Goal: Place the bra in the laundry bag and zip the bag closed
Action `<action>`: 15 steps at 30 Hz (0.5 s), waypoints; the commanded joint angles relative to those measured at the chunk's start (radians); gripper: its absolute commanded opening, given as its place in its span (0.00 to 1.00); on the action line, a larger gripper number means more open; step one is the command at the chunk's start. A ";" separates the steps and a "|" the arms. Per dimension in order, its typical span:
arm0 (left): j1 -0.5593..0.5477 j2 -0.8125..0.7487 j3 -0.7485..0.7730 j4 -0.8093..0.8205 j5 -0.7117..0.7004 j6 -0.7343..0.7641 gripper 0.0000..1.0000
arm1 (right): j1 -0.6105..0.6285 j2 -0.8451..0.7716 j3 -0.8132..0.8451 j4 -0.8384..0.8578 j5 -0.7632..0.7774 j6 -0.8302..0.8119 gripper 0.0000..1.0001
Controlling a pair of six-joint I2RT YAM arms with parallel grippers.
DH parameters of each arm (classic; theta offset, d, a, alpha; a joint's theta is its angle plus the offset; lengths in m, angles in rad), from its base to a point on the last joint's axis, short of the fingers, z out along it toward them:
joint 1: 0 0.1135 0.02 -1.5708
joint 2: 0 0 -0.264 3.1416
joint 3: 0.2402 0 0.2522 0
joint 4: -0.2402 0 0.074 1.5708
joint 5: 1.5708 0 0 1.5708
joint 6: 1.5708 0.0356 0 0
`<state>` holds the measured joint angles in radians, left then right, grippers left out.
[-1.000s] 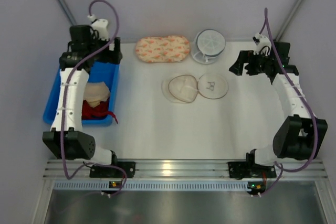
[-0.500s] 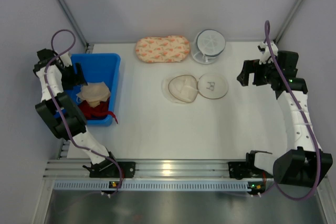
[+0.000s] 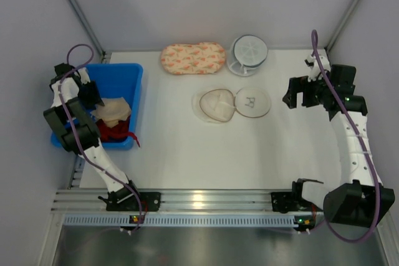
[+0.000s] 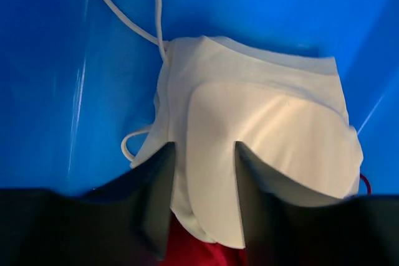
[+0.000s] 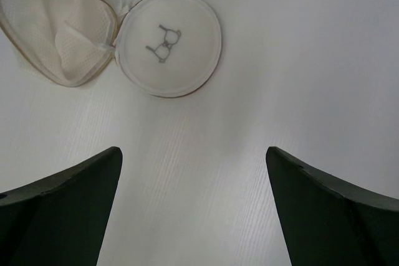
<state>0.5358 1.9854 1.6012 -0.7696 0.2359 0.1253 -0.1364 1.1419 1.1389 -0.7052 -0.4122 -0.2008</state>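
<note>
The beige bra (image 3: 114, 111) lies in the blue bin on a red cloth. In the left wrist view the bra (image 4: 268, 129) fills the middle, its thin straps trailing on the bin floor. My left gripper (image 3: 87, 95) reaches into the bin from its left side. It (image 4: 204, 147) is open, and its fingertips straddle the near edge of the bra's cup. The laundry bag (image 3: 234, 104) lies open on the table's middle, both mesh domes flat and the right one bearing a dark mark (image 5: 165, 43). My right gripper (image 3: 299, 91) hovers right of the bag, wide open and empty (image 5: 193, 151).
The blue bin (image 3: 124, 76) stands at the table's left edge, with the red cloth (image 3: 112, 132) at its near end. A peach floral pouch (image 3: 193, 58) and a white round ribbed container (image 3: 249, 54) sit at the back.
My left arm has swung from the bin's far end round to its left side and brought its gripper over the bra. My right arm has drawn back a little to the right.
</note>
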 commanded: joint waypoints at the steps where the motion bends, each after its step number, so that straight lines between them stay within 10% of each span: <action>1: -0.010 0.003 0.028 0.073 -0.036 -0.018 0.44 | -0.020 0.001 0.035 -0.010 -0.027 -0.006 0.99; 10: -0.011 0.046 0.052 0.073 -0.063 -0.046 0.45 | -0.023 0.033 0.059 -0.019 -0.056 0.012 0.99; 15: -0.011 0.053 0.043 0.084 -0.052 -0.059 0.28 | -0.026 0.047 0.084 -0.023 -0.051 0.008 0.99</action>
<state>0.5266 2.0293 1.6157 -0.7296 0.1852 0.0845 -0.1421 1.1831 1.1553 -0.7284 -0.4461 -0.1940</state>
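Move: The beige bra lies in the blue bin just under my left hand; its middle is about 4 cm to the right, 1 cm back and some 3 cm below my fingers, which hang over its left part. The red bra lies about 9 cm back and 6 cm right of that hand. The thin strap loop lies roughly 5 cm ahead and 4 cm left. From my right hand the beige bra is some 60 cm to the left, about 5 cm farther out and 18 cm lower. With my left hand I sink slowly the last centimetre or so onto the left part of the beige bra, easing about 1 cm forward and 1 cm left as well. As I go I narrow my fingers from about half open to roughly a third, drawing the tips together at the left edge of the cup to pinch the cloth. ##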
